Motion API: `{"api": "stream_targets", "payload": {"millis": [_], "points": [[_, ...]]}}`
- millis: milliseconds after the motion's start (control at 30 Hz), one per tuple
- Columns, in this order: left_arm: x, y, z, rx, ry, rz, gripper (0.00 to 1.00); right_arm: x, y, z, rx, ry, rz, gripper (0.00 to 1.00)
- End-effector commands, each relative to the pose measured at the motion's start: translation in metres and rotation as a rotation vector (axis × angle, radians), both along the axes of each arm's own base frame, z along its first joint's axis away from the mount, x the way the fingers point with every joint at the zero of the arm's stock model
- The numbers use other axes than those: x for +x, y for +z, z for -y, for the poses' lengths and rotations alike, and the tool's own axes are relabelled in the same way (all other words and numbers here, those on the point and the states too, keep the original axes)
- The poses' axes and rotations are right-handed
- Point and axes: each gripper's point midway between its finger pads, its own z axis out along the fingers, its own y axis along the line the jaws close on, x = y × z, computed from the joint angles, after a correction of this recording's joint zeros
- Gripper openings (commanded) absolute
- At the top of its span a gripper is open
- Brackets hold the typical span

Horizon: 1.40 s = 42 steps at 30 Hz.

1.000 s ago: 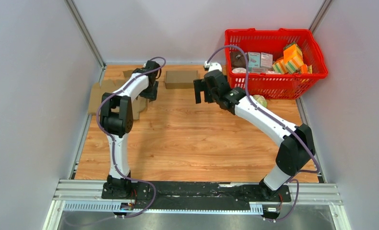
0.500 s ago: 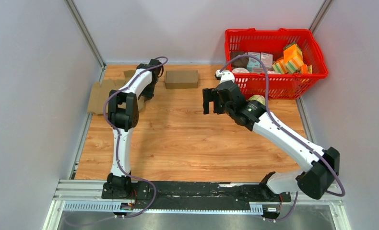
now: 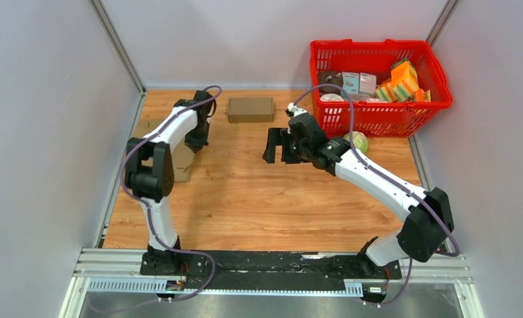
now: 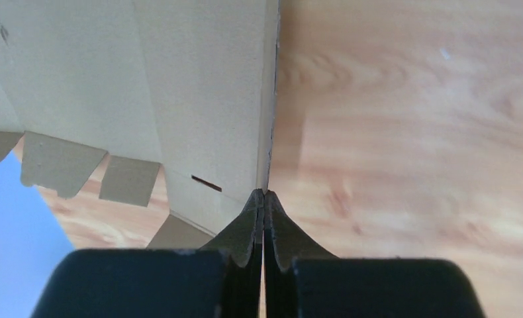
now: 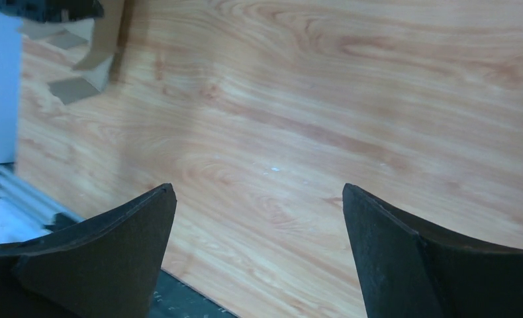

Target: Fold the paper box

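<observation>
The paper box is an unfolded brown cardboard sheet with small tabs, lying at the table's left side, largely hidden under my left arm. In the left wrist view one panel's edge runs straight down into my left gripper, whose jaws are pressed together on that edge. From above, the left gripper sits at the sheet's right side. My right gripper hovers over bare wood mid-table with nothing between its widely spread fingers.
A folded brown cardboard box lies at the back centre. A red basket full of packaged goods stands at the back right, with a pale green object on the table in front of it. Grey walls enclose the table.
My left gripper has shut on the cardboard's edge and drawn nearer. The right arm swung away from the folded box, toward the table's middle, still open.
</observation>
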Motion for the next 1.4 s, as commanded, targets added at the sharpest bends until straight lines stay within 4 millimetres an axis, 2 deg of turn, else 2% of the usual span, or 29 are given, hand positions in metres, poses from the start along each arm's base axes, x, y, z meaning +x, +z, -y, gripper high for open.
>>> {"api": "stream_targets", "payload": {"millis": [0, 33, 67, 100, 133, 167, 200, 233, 267, 300, 333, 367, 467, 533, 633, 667, 733, 833, 933, 1033, 1067, 1133, 1167, 1200, 1233, 1267, 1300, 1333, 1367], "points": [[-0.022, 0.056, 0.046, -0.328, 0.050, 0.209, 0.00, 0.015, 0.028, -0.040, 0.317, -0.021, -0.090, 1.00], [-0.042, 0.045, 0.064, -0.412, 0.060, 0.168, 0.00, 0.021, 0.021, -0.043, 0.332, -0.035, -0.108, 1.00], [-0.052, 0.062, 0.075, -0.466, 0.053, 0.212, 0.00, 0.025, 0.021, -0.047, 0.350, -0.037, -0.109, 1.00], [-0.056, 0.066, 0.084, -0.495, 0.048, 0.239, 0.00, 0.029, 0.026, -0.056, 0.382, -0.027, -0.105, 1.00], [-0.075, 0.059, 0.104, -0.515, 0.024, 0.212, 0.00, 0.035, 0.012, -0.063, 0.371, -0.027, -0.139, 1.00], [-0.083, 0.069, 0.110, -0.532, 0.021, 0.249, 0.00, 0.043, 0.025, -0.073, 0.393, -0.010, -0.122, 1.00], [-0.086, 0.071, 0.120, -0.555, 0.021, 0.280, 0.00, 0.044, 0.020, -0.076, 0.373, -0.003, -0.145, 1.00], [-0.101, 0.057, 0.127, -0.579, 0.064, 0.256, 0.00, 0.047, 0.014, -0.081, 0.352, 0.003, -0.155, 1.00], [-0.111, 0.062, 0.140, -0.618, 0.048, 0.277, 0.00, 0.054, 0.001, -0.087, 0.325, 0.004, -0.178, 1.00], [-0.112, 0.062, 0.152, -0.656, 0.046, 0.300, 0.00, 0.059, 0.003, -0.090, 0.308, 0.008, -0.177, 1.00], [-0.122, 0.053, 0.158, -0.672, 0.076, 0.280, 0.00, 0.062, -0.001, -0.093, 0.290, 0.018, -0.180, 1.00], [-0.131, 0.053, 0.170, -0.689, 0.047, 0.268, 0.00, 0.064, -0.016, -0.095, 0.268, 0.017, -0.205, 1.00], [-0.135, 0.049, 0.181, -0.659, 0.036, 0.286, 0.00, 0.063, -0.035, -0.093, 0.201, 0.020, -0.208, 0.97], [-0.139, 0.048, 0.191, -0.653, 0.025, 0.289, 0.00, 0.056, -0.058, -0.085, 0.133, -0.003, -0.252, 0.94], [-0.142, 0.045, 0.207, -0.655, -0.002, 0.271, 0.00, 0.039, -0.076, -0.082, 0.096, -0.014, -0.285, 0.89], [-0.142, 0.039, 0.210, -0.636, -0.006, 0.256, 0.00, 0.029, -0.091, -0.078, 0.073, -0.016, -0.308, 0.88], [-0.145, 0.039, 0.220, -0.635, -0.027, 0.241, 0.00, 0.023, -0.096, -0.076, 0.055, -0.022, -0.289, 0.88], [-0.146, 0.034, 0.226, -0.614, -0.032, 0.233, 0.00, 0.020, -0.111, -0.066, -0.003, -0.033, -0.290, 0.88], [-0.147, 0.030, 0.232, -0.625, -0.034, 0.213, 0.00, 0.018, -0.110, -0.063, 0.000, -0.026, -0.276, 0.89], [-0.149, 0.033, 0.237, -0.643, -0.064, 0.208, 0.00, 0.017, -0.113, -0.058, -0.034, -0.022, -0.278, 0.85], [-0.150, 0.038, 0.239, -0.660, -0.078, 0.216, 0.00, 0.018, -0.119, -0.058, -0.040, -0.020, -0.285, 0.72], [-0.152, 0.042, 0.241, -0.688, -0.096, 0.236, 0.01, 0.019, -0.123, -0.060, -0.032, -0.002, -0.286, 0.56], [-0.154, 0.054, 0.241, -0.718, -0.107, 0.263, 0.07, 0.021, -0.125, -0.060, -0.030, -0.002, -0.285, 0.49], [-0.153, 0.060, 0.240, -0.736, -0.114, 0.287, 0.23, 0.024, -0.129, -0.061, -0.031, -0.003, -0.284, 0.47], [-0.157, 0.057, 0.234, -0.729, -0.120, 0.297, 0.30, 0.027, -0.131, -0.061, -0.025, -0.001, -0.283, 0.46], [-0.158, 0.073, 0.229, -0.756, -0.128, 0.343, 0.36, 0.028, -0.131, -0.061, -0.029, 0.013, -0.271, 0.40], [-0.159, 0.076, 0.223, -0.743, -0.146, 0.367, 0.45, 0.031, -0.132, -0.060, -0.027, 0.013, -0.260, 0.36], [-0.160, 0.076, 0.213, -0.721, -0.151, 0.389, 0.49, 0.034, -0.132, -0.056, -0.039, 0.006, -0.250, 0.32], [-0.162, 0.089, 0.208, -0.739, -0.170, 0.421, 0.50, 0.035, -0.133, -0.053, -0.055, 0.023, -0.236, 0.26]]}}
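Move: The left gripper is shut on the right edge of the flat cardboard blank, whose middle lies about 9 cm to its left and 4 cm ahead; the open table to take that edge to is about 17 cm back and 22 cm right. The folded box stands roughly 16 cm ahead and 21 cm right of this gripper. From the right gripper, the blank's middle is some 40 cm left, 12 cm ahead and 15 cm down, the folded box about 24 cm ahead and 10 cm left. Keep the left gripper pinched on the blank's edge and drag it rightward and back, some 22 cm right and 16 cm back, arcing up about 6 cm and sinking again while the fingertips swing rightward; then half open and rise off. Meanwhile swing the open right gripper left and forward, lower it about 13 cm, drawing back and tipping the fingers more downward, and narrow it astride the same edge. ##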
